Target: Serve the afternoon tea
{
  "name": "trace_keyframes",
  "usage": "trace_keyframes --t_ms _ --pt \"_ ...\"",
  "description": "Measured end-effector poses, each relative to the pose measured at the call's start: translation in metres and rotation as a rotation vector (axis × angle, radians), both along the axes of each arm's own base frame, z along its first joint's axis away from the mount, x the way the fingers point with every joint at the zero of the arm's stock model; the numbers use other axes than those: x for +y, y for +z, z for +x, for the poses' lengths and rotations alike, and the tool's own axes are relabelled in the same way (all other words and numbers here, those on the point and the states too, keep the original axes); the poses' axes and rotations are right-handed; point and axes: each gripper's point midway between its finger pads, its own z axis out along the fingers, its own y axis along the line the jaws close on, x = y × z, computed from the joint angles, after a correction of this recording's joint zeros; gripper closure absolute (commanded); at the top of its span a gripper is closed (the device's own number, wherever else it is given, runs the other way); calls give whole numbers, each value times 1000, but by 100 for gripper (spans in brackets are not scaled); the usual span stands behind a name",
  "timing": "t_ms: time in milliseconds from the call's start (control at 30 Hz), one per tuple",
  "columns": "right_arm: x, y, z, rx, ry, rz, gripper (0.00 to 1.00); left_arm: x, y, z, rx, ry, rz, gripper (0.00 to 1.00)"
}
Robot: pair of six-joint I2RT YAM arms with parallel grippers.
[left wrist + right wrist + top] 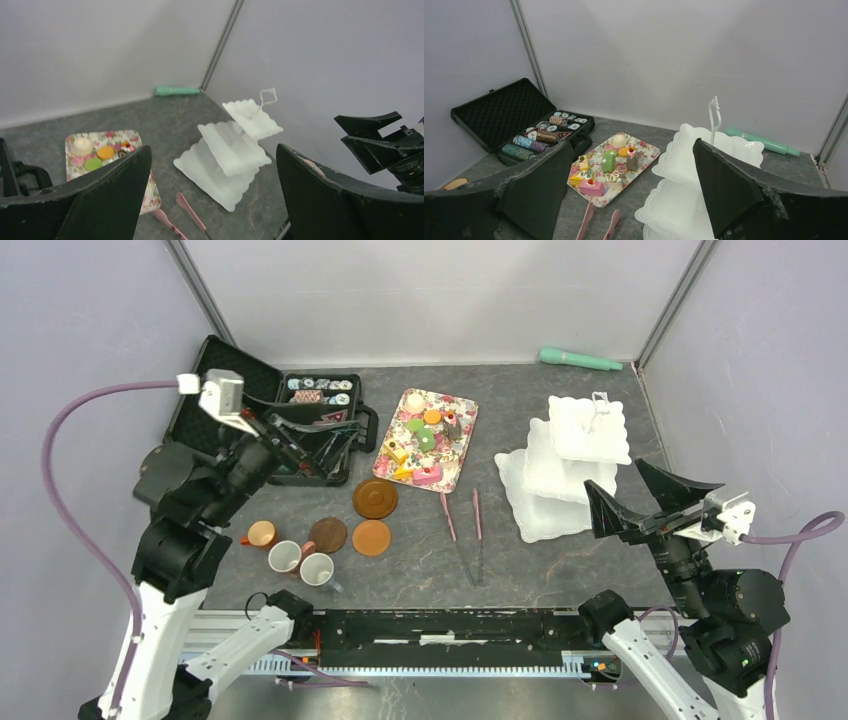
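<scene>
Small colourful toy pastries (425,435) (609,162) (95,152) lie on a floral tray (466,415). Three small mugs (285,557) lie at the front left beside three round brown saucers (375,498). The white scallop-edged three-tier stand (560,470) (230,150) (684,200) stands at the right, with nothing on it. My left gripper (335,440) (214,147) hovers open and empty over the black case. By the stand's right side, my right gripper (612,473) (634,141) is raised, open and empty too.
An open black case (250,410) (504,112) of striped poker chips (539,140) sits at the back left. Pink tongs (462,525) (190,212) (599,225) lie between saucers and stand. A green handle-like tool (580,360) (176,91) lies against the back wall.
</scene>
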Motion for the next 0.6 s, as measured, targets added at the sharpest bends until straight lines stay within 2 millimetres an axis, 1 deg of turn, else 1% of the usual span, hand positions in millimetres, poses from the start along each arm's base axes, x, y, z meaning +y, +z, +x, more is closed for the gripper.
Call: trace_keyframes --t_ms 67,100,167,200,233,267,333,400,533,600 --pt "0 -3 1 11 0 -6 2 -9 -17 9 73 -25 13 0" --pt "1 -4 1 16 -1 -8 2 -15 -30 14 117 -37 19 0" --pt "1 -6 3 23 -1 -12 2 -29 -65 23 230 -67 36 0" --pt "2 -6 3 24 0 -13 2 -36 -90 28 302 -66 55 0" --pt "2 -6 3 25 1 -12 2 -45 -104 24 343 -94 70 0" --pt "2 -7 3 26 2 -11 2 -56 -128 22 406 -103 98 0" --pt "3 -9 5 34 5 -7 2 -76 -172 10 509 -111 183 0" --pt "4 -12 6 43 7 -4 2 -93 -206 -11 558 -101 284 0" --pt "2 -11 2 37 6 17 2 -118 -250 -51 549 -43 424 0" --pt "-2 -9 -1 27 -3 32 2 -128 -269 -65 514 6 490 0"
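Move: The tongs lie on the table roughly 17 cm right of the left hand, 2 cm ahead of it and some 48 cm below. The small orange plate is almost straight under that hand, 2 cm ahead and 1 cm left. The flowered cake tray sits about 21 cm ahead, 9 cm right; the white tiered stand some 14 cm ahead, 37 cm right. From the right hand the tongs lie about 17 cm left, 6 cm ahead, 40 cm below. Towards the tongs, touching nothing, the left hand swoops down nearly 27 cm and about 13 cm to its right, reaching slightly forward at first, then drawing back to end some 6 cm nearer its base. The wrist tilts roughly 40 degrees, so that the wide-open fingers go from pointing slightly up to slanting down. ##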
